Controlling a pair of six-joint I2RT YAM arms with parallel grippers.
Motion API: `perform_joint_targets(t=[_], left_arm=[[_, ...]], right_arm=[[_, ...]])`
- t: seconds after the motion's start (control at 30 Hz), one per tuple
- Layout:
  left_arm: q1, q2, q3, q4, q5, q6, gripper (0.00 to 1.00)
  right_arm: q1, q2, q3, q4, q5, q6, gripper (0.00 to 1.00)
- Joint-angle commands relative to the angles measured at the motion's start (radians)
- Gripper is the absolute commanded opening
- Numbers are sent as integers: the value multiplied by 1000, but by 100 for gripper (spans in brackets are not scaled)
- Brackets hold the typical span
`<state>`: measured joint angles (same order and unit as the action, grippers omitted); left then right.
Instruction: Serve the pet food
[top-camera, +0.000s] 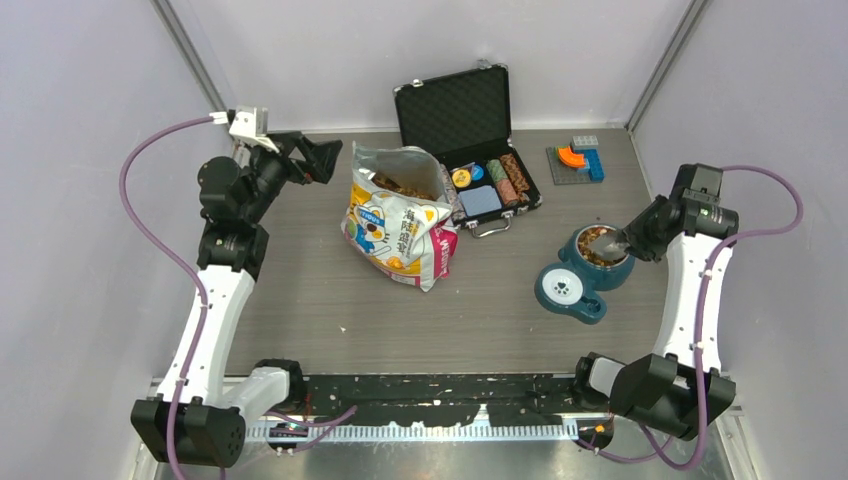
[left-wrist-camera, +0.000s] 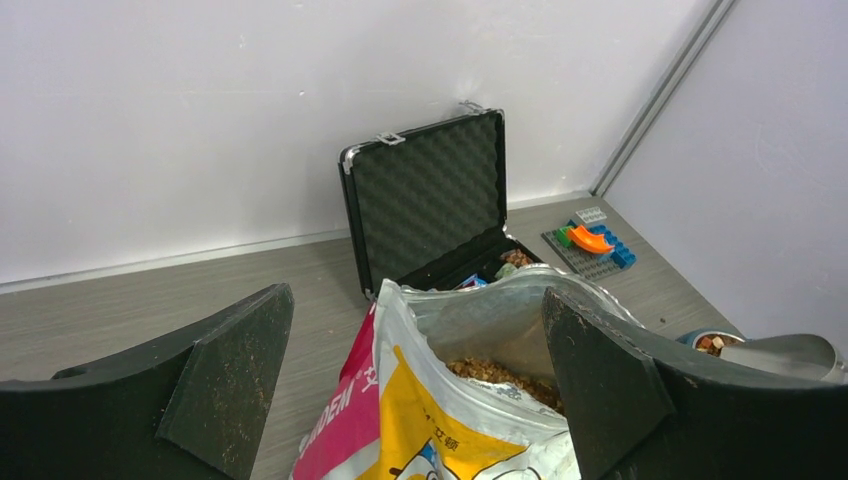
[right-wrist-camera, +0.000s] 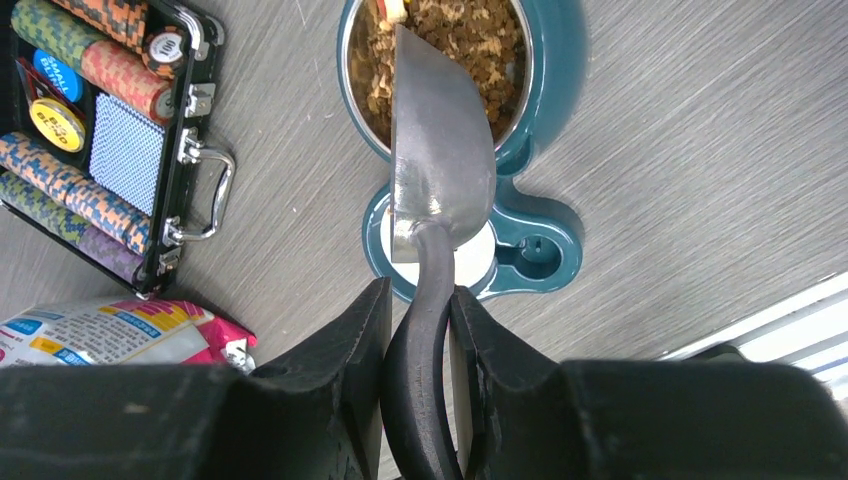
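Brown pet food (right-wrist-camera: 470, 40) lies in the steel dish of a teal feeder (right-wrist-camera: 545, 90), which stands at the right (top-camera: 575, 252). My right gripper (right-wrist-camera: 418, 295) is shut on the black handle of a metal scoop (right-wrist-camera: 440, 160). The scoop's blade is turned on its side over the dish (top-camera: 612, 240). More pet food (left-wrist-camera: 500, 372) sits inside the open cartoon-cat bag (top-camera: 400, 235) at mid-table. My left gripper (top-camera: 325, 160) hangs open just left of the bag's mouth (left-wrist-camera: 440, 400), and nothing is between its fingers.
An open black case (top-camera: 480, 130) with striped poker chips stands behind the bag. A grey plate with toy bricks (top-camera: 578, 160) lies at the back right. Grey walls close in the back and both sides.
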<state>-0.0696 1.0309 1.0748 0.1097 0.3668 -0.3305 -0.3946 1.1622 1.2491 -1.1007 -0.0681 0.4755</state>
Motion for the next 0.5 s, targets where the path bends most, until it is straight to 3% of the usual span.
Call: perform_joint_targets(t=[0.0,0.3,0.47], left_arm=[[7,-37,17,2,-10,27,99],[8,-32,21,12,-9,10,99],[7,-19,47,-13,-2,-13,99]], right_arm=[[1,-36,116,18,28,-16,5],[1,-150,230,-62,25,-39,5],[1,-246,199,45,-162,-41,5]])
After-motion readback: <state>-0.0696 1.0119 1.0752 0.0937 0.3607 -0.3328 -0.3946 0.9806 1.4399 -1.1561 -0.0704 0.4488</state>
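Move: The pet food bowl is about 8 cm ahead of my right hand, 4 cm to its left and some 14 cm below; the scoop I hold reaches down to its mouth. The blue tray with the white paw-print disc sits about 7 cm nearer to me than the bowl and 8 cm left of it. The poker-chip case lies farther off, roughly 22 cm ahead and 30 cm left of that hand. From my left hand the bowl is some 60 cm to the right, 5 cm back and 34 cm below. I lift the scoop away from the food bowl with my right hand, straight up by about 10 cm and gathering speed, easing back a couple of centimetres late in the rise. As I go my wrist tips the fingers and scoop up and outward by nearly 20 degrees, and I keep my grip on the handle. ##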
